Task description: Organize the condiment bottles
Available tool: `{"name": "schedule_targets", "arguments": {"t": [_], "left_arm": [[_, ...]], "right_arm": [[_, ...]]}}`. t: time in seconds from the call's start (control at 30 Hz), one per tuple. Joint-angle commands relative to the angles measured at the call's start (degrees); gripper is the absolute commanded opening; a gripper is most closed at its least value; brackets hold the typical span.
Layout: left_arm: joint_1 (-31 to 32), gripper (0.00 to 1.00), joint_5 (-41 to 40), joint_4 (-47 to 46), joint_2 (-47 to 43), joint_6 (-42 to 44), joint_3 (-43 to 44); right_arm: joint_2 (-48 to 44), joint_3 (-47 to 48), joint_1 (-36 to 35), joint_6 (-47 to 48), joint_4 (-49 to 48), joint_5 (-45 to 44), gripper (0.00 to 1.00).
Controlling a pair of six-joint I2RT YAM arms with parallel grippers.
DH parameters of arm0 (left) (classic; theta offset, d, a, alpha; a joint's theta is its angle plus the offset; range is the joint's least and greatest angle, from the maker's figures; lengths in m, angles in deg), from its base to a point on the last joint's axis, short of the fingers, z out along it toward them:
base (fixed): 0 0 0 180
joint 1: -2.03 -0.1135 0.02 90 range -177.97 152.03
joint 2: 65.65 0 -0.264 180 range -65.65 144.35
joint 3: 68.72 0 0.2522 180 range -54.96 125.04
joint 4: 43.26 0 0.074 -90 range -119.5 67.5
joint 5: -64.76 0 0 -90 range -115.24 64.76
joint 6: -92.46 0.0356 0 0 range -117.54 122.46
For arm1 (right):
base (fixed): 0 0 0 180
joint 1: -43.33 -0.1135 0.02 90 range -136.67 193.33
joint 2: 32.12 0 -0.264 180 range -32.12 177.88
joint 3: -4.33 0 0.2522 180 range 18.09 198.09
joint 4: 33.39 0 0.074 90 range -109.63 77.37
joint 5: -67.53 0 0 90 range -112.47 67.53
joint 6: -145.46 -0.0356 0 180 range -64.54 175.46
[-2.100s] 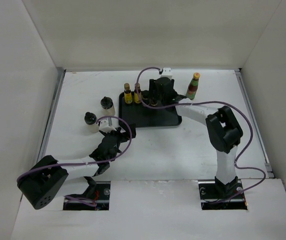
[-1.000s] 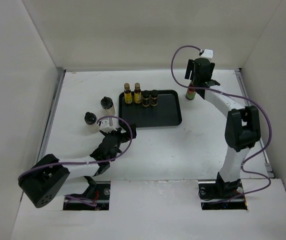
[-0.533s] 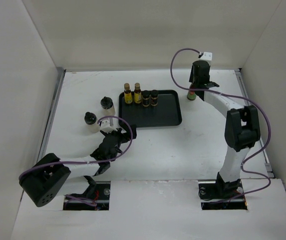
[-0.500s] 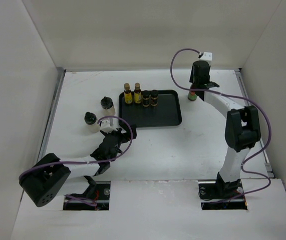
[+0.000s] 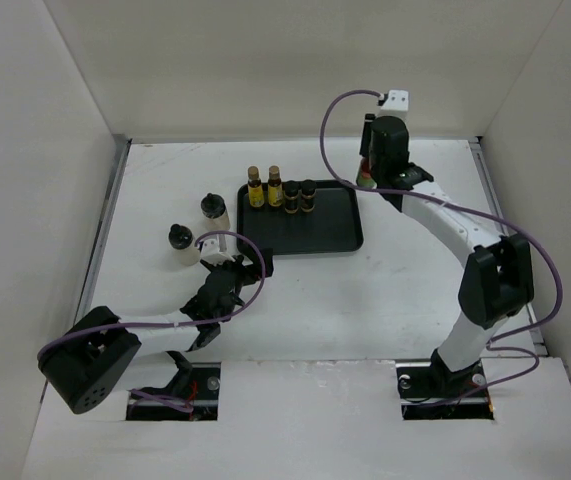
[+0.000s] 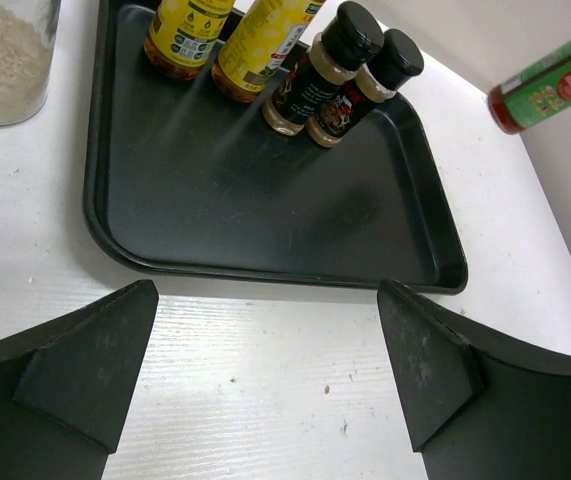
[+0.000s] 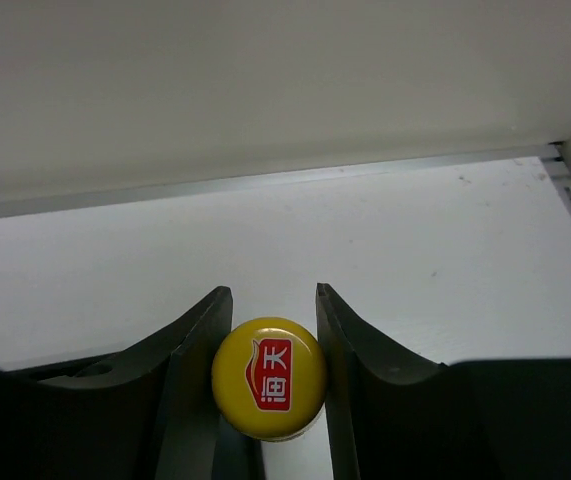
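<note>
My right gripper (image 7: 271, 298) is shut on the yellow cap (image 7: 269, 378) of the tall red bottle (image 5: 364, 179) with the green band, holding it by the far right corner of the black tray (image 5: 315, 228). The left wrist view shows that red bottle (image 6: 555, 85) tilted beyond the tray. Two yellow-labelled bottles (image 5: 255, 189) (image 5: 275, 187) and two dark black-capped bottles (image 5: 292, 196) (image 5: 308, 195) stand in a row along the tray's far edge. Two cream jars (image 5: 214, 212) (image 5: 181, 246) stand on the table left of the tray. My left gripper (image 5: 237, 268) (image 6: 267, 295) is open and holds nothing, low over the table in front of the tray's near left corner.
White walls close in the table on the left, back and right. A metal rail (image 7: 265, 182) runs along the foot of the back wall. The tray's near half (image 6: 265, 210) is bare.
My right gripper has shut on the red bottle's cap and carried it left, towards the tray's far right corner. The left arm has stayed still.
</note>
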Motion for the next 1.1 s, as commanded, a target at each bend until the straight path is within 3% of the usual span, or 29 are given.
{"name": "schedule_targets", "arguments": {"t": [0.0, 0.37, 0.77, 0.87, 1.07], "left_arm": [[0.39, 0.94, 0.71, -2.83, -0.50, -0.03, 2.06], [0.30, 0.94, 0.71, -2.83, -0.59, -0.03, 1.88], [0.04, 0.94, 0.71, -2.83, -0.33, -0.03, 1.97], [0.04, 0.94, 0.71, -2.83, -0.33, 0.06, 1.97], [-0.23, 0.94, 0.36, -2.74, 0.11, 0.32, 2.50]], "right_arm": [[0.11, 1.75, -2.93, -1.28, -7.45, 0.44, 0.36], [8.90, 7.55, -6.72, -2.52, -8.69, 1.40, 0.38], [11.10, 5.35, -6.80, -2.60, -12.46, 1.76, 0.40], [11.54, 4.30, -7.42, -2.69, -12.99, 1.67, 0.47], [8.65, -0.44, -8.12, -4.18, -15.10, 0.97, 0.76]]}}
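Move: The red sauce bottle already hangs by its yellow cap in the right fingers; its empty spot in the tray's far right part lies about 9 cm to the left, 1 cm ahead and 26 cm below. The nearer black-capped shaker stands some 7 cm left of that spot and the nearer amber bottle about 18 cm left of it, both in the same row. From the idle left hand the spot is roughly 23 cm ahead, 28 cm right, 9 cm below. The sauce bottle is carried left by the right hand towards the row of condiments, then lowered about 9 cm into the tray beside the nearer shaker, the hand turning slightly counter-clockwise. After a short stay there, the fingers open, let go of the cap, and the hand eases up about 2 cm. ##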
